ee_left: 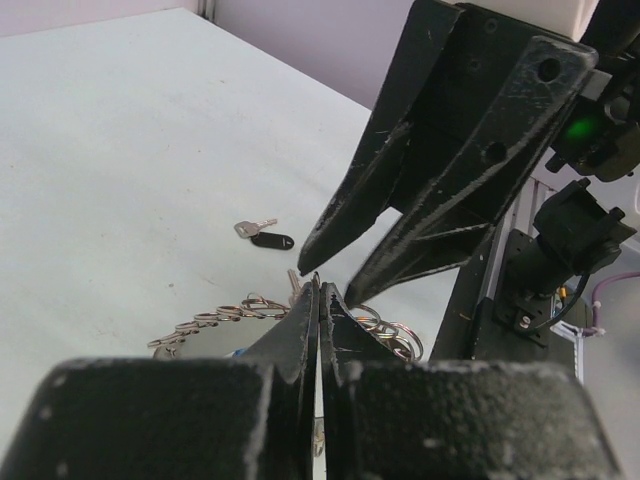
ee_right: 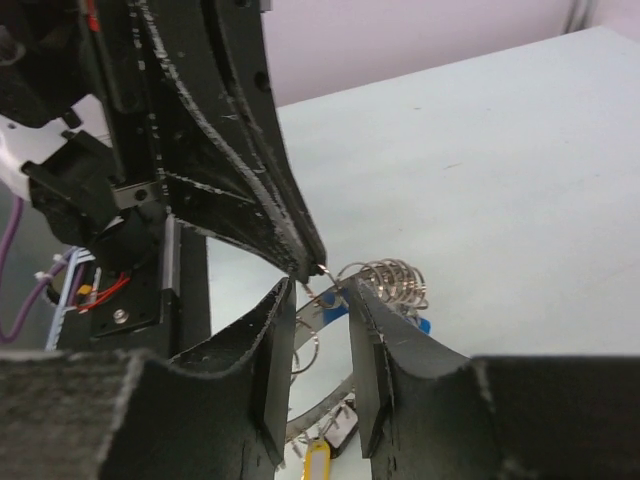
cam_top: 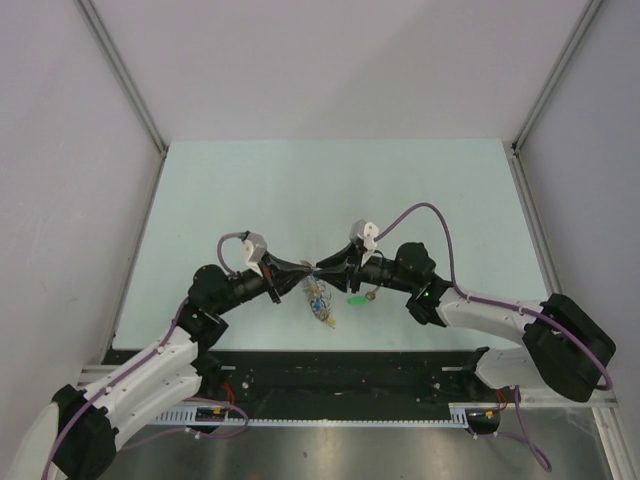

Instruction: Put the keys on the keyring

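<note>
The keyring hangs between the two arms, well above the table. My left gripper is shut on one of its small wire loops. In the left wrist view the left gripper has its jaws pressed together, with the loops fanning out below. My right gripper meets it tip to tip. Its jaws stand apart on either side of the ring's grey band. Blue, yellow and black keys hang from the ring. A green key and a black key lie on the table.
The pale green table is walled at the left, right and back. Both arm bases and a cable rail run along the near edge. The right arm's purple cable arcs above its wrist.
</note>
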Tool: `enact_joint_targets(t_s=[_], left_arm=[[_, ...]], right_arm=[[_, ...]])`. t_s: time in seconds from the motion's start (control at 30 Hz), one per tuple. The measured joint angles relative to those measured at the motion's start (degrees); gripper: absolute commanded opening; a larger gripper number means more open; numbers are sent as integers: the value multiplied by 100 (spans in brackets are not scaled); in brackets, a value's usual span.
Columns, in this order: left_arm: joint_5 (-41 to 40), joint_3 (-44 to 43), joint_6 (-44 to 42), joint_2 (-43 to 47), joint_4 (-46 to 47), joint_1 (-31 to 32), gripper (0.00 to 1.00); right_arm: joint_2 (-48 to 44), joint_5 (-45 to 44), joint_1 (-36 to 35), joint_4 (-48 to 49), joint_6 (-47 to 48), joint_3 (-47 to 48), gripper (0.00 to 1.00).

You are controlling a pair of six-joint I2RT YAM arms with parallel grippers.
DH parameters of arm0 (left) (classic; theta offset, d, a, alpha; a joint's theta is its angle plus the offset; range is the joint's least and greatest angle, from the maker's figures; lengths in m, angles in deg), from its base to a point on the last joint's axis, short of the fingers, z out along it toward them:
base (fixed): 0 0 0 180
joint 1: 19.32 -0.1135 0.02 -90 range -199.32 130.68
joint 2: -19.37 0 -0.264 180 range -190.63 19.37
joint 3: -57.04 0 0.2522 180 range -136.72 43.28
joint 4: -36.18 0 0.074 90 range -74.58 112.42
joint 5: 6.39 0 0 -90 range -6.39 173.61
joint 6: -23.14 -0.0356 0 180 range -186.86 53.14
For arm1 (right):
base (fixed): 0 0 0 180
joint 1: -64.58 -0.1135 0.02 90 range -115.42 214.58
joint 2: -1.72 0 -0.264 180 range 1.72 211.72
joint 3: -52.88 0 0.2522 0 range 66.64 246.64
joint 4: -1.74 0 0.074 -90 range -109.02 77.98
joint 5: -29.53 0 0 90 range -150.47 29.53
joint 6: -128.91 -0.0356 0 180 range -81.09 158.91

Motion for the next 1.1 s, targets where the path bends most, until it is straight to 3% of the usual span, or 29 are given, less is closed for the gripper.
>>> enact_joint_targets(t_s=[0.13, 0.5, 0.63, 0.77, 0.83, 0.87, 0.97, 1.1], left_arm=[[-11, 0, 0, 0, 2, 0, 0], [-81, 0, 0, 2, 0, 4, 0], [-107, 0, 0, 2, 2, 7, 0], [-155, 0, -4, 20, -4, 7, 0], [-170, 0, -9, 72, -83, 7, 7], [-186, 0, -26, 116, -149, 7, 21], [-260, -39, -166, 356, -546, 11, 37], [-409, -490, -485, 671, -1467, 22, 43]], right_arm=[[105, -323, -46, 9, 24, 0, 23], [232, -688, -190, 101, 17, 0, 23], [240, -811, -264, 136, 17, 0, 0], [238, -957, -313, 133, 85, 0, 0], [223, -1012, -337, 83, 173, 15, 0], [197, -1043, -361, -11, 221, 44, 0], [61, -1156, -439, -437, 568, 144, 0], [-85, -1405, -535, -1137, 1187, 431, 0]])
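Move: The left hand already holds the keyring's end loop between its shut fingertips. From the right hand, half open, that loop lies about 1 cm ahead, 1 cm to its left and 1 cm below. The ring's yellow key hangs roughly 11 cm below the right hand and 2 cm to its right, about level fore and aft. On the table, some 20 cm down, the green key lies about 6 cm ahead and 9 cm right. Forward and slightly down by about 1.5 cm, the right hand eases its half-open fingers over the wire loop at the left fingertips, pauses, then shuts them fully and pinches it. Only then does the left hand open and let go, backing about 2 cm left and up, while the right keeps its pinch and turns some 15 degrees, partly clockwise. ##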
